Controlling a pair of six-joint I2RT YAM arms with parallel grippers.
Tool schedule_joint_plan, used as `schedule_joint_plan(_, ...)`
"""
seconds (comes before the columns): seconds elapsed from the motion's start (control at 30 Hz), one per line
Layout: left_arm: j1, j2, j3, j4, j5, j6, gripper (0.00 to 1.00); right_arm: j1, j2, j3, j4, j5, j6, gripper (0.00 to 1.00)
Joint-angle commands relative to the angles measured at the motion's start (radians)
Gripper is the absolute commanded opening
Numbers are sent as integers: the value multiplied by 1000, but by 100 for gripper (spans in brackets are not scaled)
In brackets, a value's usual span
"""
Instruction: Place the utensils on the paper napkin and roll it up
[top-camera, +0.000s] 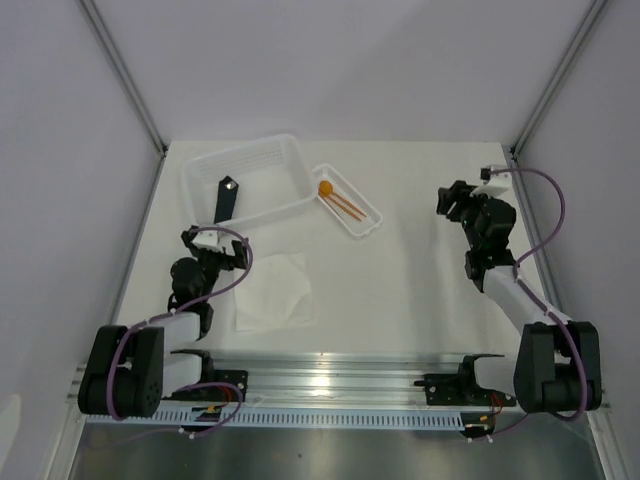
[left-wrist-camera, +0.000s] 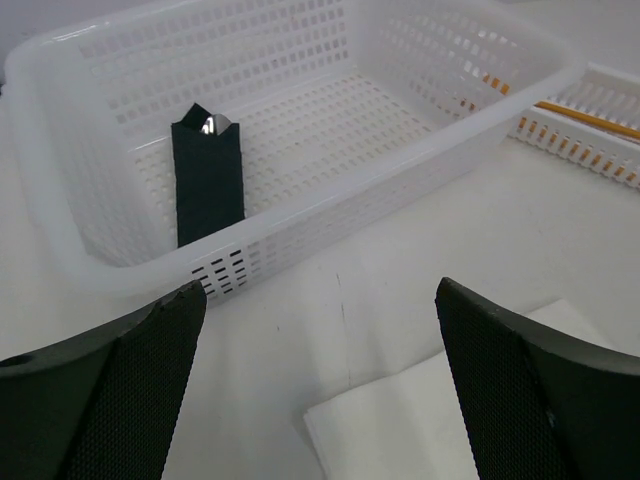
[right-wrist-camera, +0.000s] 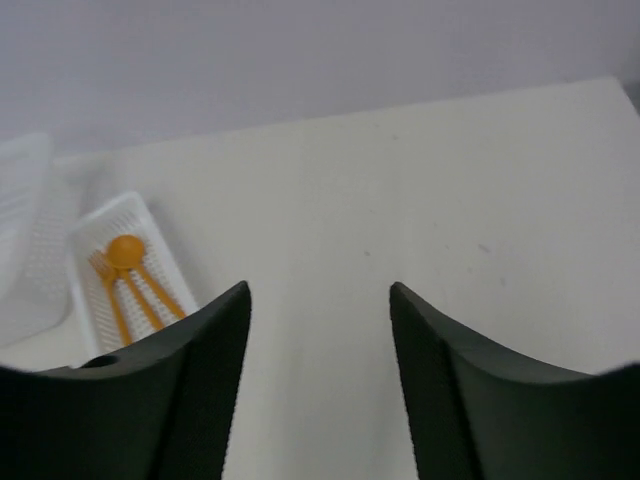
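The orange utensils (top-camera: 338, 198) lie in a small white tray (top-camera: 366, 222) at the middle back; in the right wrist view the utensils (right-wrist-camera: 128, 275) show as a spoon, a fork and a slim stick. The white paper napkin (top-camera: 272, 292) lies flat on the table at the left, and its corner (left-wrist-camera: 420, 420) shows between my left fingers. My left gripper (top-camera: 222, 246) hovers open just above and left of the napkin's far edge, holding nothing. My right gripper (top-camera: 455, 203) stands open over bare table at the right, well apart from the tray.
A large white perforated basket (top-camera: 290, 160) stands at the back left with a black flat bar (top-camera: 226, 198) inside; the basket (left-wrist-camera: 420, 150) fills the upper part of the left wrist view. Metal rails run along the near edge. Grey walls close in both sides.
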Motion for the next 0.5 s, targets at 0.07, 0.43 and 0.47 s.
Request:
schedule_joint_plan(0.07, 5, -347, 260, -671, 274, 171, 100, 240, 3, 238, -364, -100, -48, 40)
schedule_joint_plan(0.43, 15, -536, 584, -1698, 11, 400, 98, 748, 387, 407, -423, -195, -100, 0)
schedule_joint_plan(0.47, 15, -561, 511, -1682, -20, 397, 98, 759, 418, 429, -415, -216, -94, 0)
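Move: Off to the right hand's left, about 46 cm, and some 17 cm back lies the middle of the paper napkin, 20 cm lower; the utensil tray is about 28 cm left of that hand and 12 cm ahead. From the left hand the napkin is roughly 13 cm right, 10 cm back and 12 cm below, with the white box about 21 cm ahead and 6 cm right, and the black strip in that box 17 cm ahead, 1 cm left. Sweeping some 30 cm left towards the napkin, the right hand passes on the near side of the utensil tray, first rising slightly, then drawing back and sinking; it turns about 50 degrees counter-clockwise, tips down and shuts its empty fingers. The left hand, still wide open, climbs about 17 cm, then backs away from the white box and sinks again, rolling its left side up. ##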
